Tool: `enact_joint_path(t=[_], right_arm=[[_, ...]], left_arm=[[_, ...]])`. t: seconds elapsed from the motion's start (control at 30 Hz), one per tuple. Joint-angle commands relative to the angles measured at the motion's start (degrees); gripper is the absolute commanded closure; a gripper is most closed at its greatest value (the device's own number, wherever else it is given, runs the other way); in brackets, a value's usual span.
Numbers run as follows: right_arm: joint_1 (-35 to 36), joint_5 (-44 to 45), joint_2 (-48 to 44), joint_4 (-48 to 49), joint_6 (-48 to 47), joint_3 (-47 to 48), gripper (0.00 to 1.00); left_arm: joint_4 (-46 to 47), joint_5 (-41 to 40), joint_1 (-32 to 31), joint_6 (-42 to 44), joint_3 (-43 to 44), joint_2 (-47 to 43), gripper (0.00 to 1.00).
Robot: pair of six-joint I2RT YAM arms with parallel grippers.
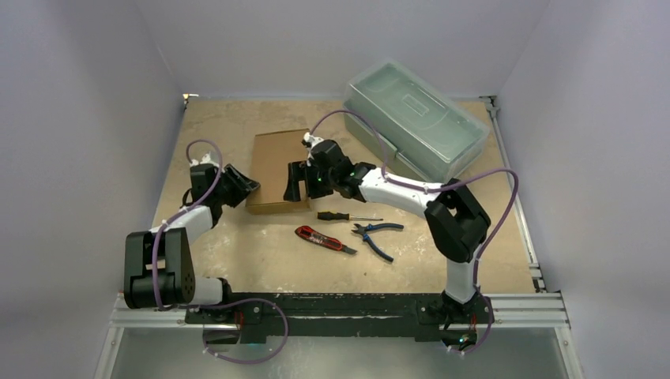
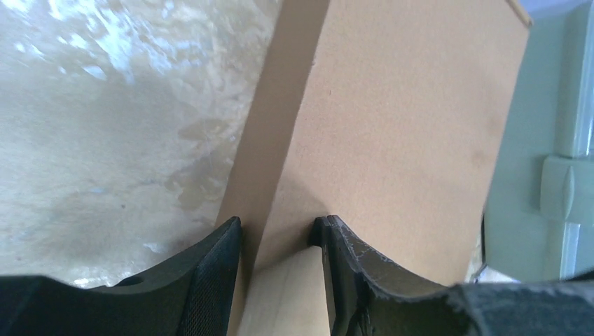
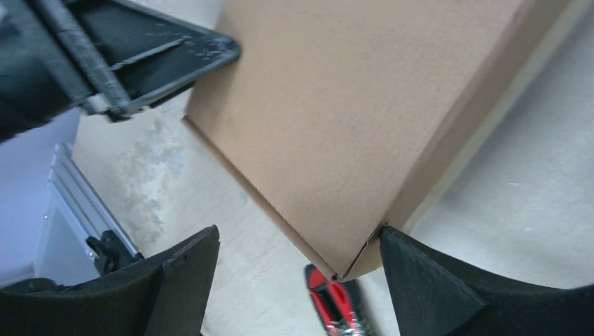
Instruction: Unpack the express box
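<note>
The express box (image 1: 276,167), a flat brown cardboard mailer, lies shut on the table left of centre. My left gripper (image 1: 246,186) is at its near left corner. In the left wrist view the gripper (image 2: 277,231) straddles the box's edge (image 2: 392,126), one fingertip (image 2: 220,259) by the shaded side wall and the other on the lid, with a gap still between the jaws. My right gripper (image 1: 299,183) stands wide open over the near right corner. In the right wrist view that gripper (image 3: 300,234) frames the box's corner (image 3: 336,112), its right finger (image 3: 413,273) against the side wall.
A translucent grey-green plastic toolbox (image 1: 415,118) stands at the back right, also in the left wrist view (image 2: 553,140). A screwdriver (image 1: 348,216), a red utility knife (image 1: 324,239) and blue-handled pliers (image 1: 378,234) lie in front of the box. The knife (image 3: 333,301) shows below the box's corner.
</note>
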Motion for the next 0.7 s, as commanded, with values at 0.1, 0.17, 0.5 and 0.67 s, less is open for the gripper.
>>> enact_joint_path(t=[0.1,0.17,0.5,0.67], right_arm=[[6.46,-0.91,-6.43,5.08,2.33,9.84,0.14],[6.48,-1.41,-5.62,5.14,3.15,11.65,0.14],[7.54,-0.77,4.78,-2.73,3.00,27.68,0.14],[7.51,-1.07,3.94,-3.42,2.01,27.48,0.13]], left_arm=[[6.84,4.60,-1.01,-6.87,-7.86,3.81,0.57],[9.52,6.15,-1.03,-8.11,-8.97,4.81,0.57],[12.11,10.52,-1.31,-10.12,-9.93,5.46,0.54],[5.79,8.91,-1.17,-6.42,-6.51,2.96,0.52]])
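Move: The box lies flat between the hands, perhaps tilted a little; its middle is about 4 cm ahead, 3 cm left and 6 cm below the right hand, which is at its near right corner. The screwdriver lies some 8 cm back, 13 cm right, and the red cutter 14 cm back, 8 cm right, both about 10 cm down. From the left hand, at the box's left edge, the box's middle is about 4 cm ahead, 6 cm right, 1 cm below. Hooking the box's right side, the right hand sweeps up some 16 cm and left; left hand dips rightward. ##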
